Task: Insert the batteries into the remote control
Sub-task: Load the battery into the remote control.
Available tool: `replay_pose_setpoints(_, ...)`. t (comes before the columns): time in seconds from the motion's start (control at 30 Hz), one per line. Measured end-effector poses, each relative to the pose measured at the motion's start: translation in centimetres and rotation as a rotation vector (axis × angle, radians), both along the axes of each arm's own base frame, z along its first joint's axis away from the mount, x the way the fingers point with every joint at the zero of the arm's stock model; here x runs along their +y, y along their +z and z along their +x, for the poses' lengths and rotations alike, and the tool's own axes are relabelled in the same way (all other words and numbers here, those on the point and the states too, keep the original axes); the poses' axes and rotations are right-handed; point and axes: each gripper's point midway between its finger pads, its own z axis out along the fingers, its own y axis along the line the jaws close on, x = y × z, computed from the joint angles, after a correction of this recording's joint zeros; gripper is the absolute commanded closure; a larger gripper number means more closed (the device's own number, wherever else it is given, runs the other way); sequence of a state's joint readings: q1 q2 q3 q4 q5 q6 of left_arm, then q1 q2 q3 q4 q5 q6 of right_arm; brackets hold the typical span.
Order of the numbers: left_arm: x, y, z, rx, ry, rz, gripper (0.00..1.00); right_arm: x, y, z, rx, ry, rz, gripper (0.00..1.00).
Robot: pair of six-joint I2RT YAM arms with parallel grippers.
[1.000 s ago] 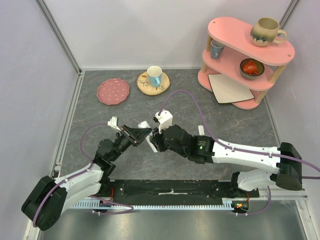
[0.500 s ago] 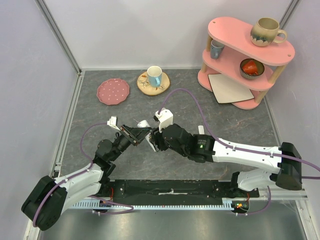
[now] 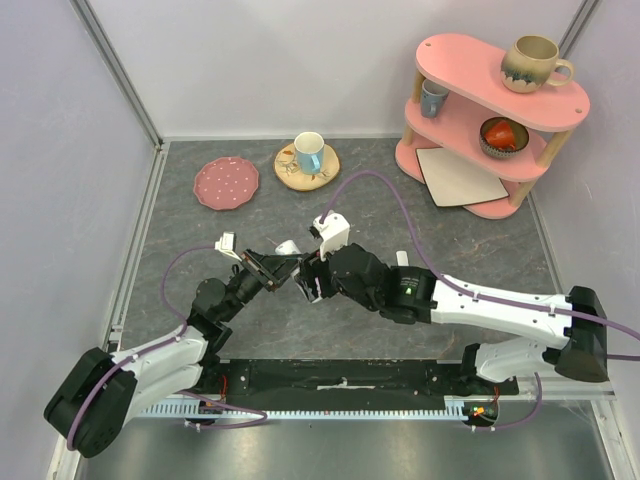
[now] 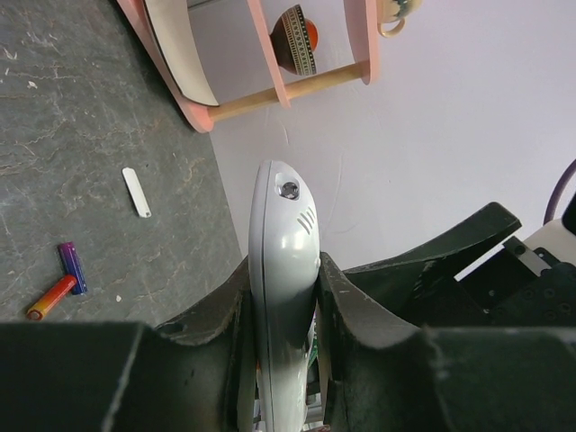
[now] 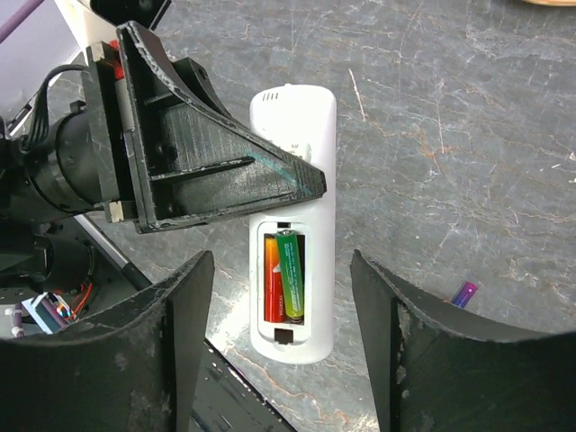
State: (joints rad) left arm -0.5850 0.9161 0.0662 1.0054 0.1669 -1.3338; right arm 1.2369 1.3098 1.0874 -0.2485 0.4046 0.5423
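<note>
My left gripper (image 4: 285,268) is shut on the white remote control (image 4: 281,234), holding it edgewise above the table. In the right wrist view the remote control (image 5: 317,162) shows its open rear recess. A red-orange battery (image 5: 272,283) and a green battery (image 5: 291,274) lie side by side in it. My right gripper (image 5: 281,263) is open, its fingers standing wide on either side of the recess, touching nothing. From above, the two grippers meet at mid-table, left gripper (image 3: 268,268) and right gripper (image 3: 310,281). Loose blue-purple (image 4: 72,266) and orange (image 4: 51,298) batteries lie on the table.
A small white strip (image 4: 137,192) lies on the grey table near the loose batteries. A pink shelf (image 3: 495,110) with a mug and a bowl stands at the back right. A pink plate (image 3: 226,183) and a cup on a wooden coaster (image 3: 308,160) sit at the back.
My right gripper's jaws have opened wider and its wrist has lifted slightly away from the remote control. The left arm and the remote control have stayed put.
</note>
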Motion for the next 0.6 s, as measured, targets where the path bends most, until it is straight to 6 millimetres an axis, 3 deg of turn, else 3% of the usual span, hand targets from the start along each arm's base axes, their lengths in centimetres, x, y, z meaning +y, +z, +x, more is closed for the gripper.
replay_pose_setpoints(0.13,0.0,-0.1,0.0,0.004,0.0,0.003,0.98,-0.4,0.9,0.1,-0.005,-0.016,0.027,0.21)
replay_pose_setpoints(0.27,-0.1,0.0,0.0,0.0,-0.002,0.0,0.98,-1.7,3.1,0.6,-0.001,-0.071,0.125,0.12)
replay_pose_setpoints(0.4,-0.1,0.2,-0.1,-0.008,-0.003,-0.005,0.98,-5.3,4.6,3.1,0.062,-0.155,0.287,0.1)
replay_pose_setpoints(0.5,-0.1,0.5,-0.1,-0.018,-0.005,-0.011,0.98,-6.3,4.2,4.7,0.127,-0.179,0.358,0.1)
replay_pose_setpoints(0.6,-0.2,0.8,-0.3,-0.032,-0.02,-0.017,0.98,-5.0,2.3,3.9,0.221,-0.116,0.378,0.09)
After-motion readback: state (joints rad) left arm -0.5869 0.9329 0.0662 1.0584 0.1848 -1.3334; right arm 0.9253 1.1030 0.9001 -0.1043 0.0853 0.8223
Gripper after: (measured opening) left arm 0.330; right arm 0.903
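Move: The green battery lies in the open compartment of the remote control, about 3 cm below the right hand and some 1 cm to its left; the red battery beside it sits about 1 cm farther left. On the table, roughly 12 cm below this hand, the loose red battery lies 11 cm right and 4 cm ahead, the purple battery 12 cm right and 6 cm ahead. From the left hand, the green battery is some 4 cm right and 4 cm back, about level. Its hold on the green battery already given up, the right hand spreads its fingers wider and pulls away from the remote, up, right and forward, peaking about 6 cm to the right, then swings back left and down a couple of centimetres. It rolls some 20 degrees, left side rising, while tipping down. The left fingers keep their pinch on the remote. ##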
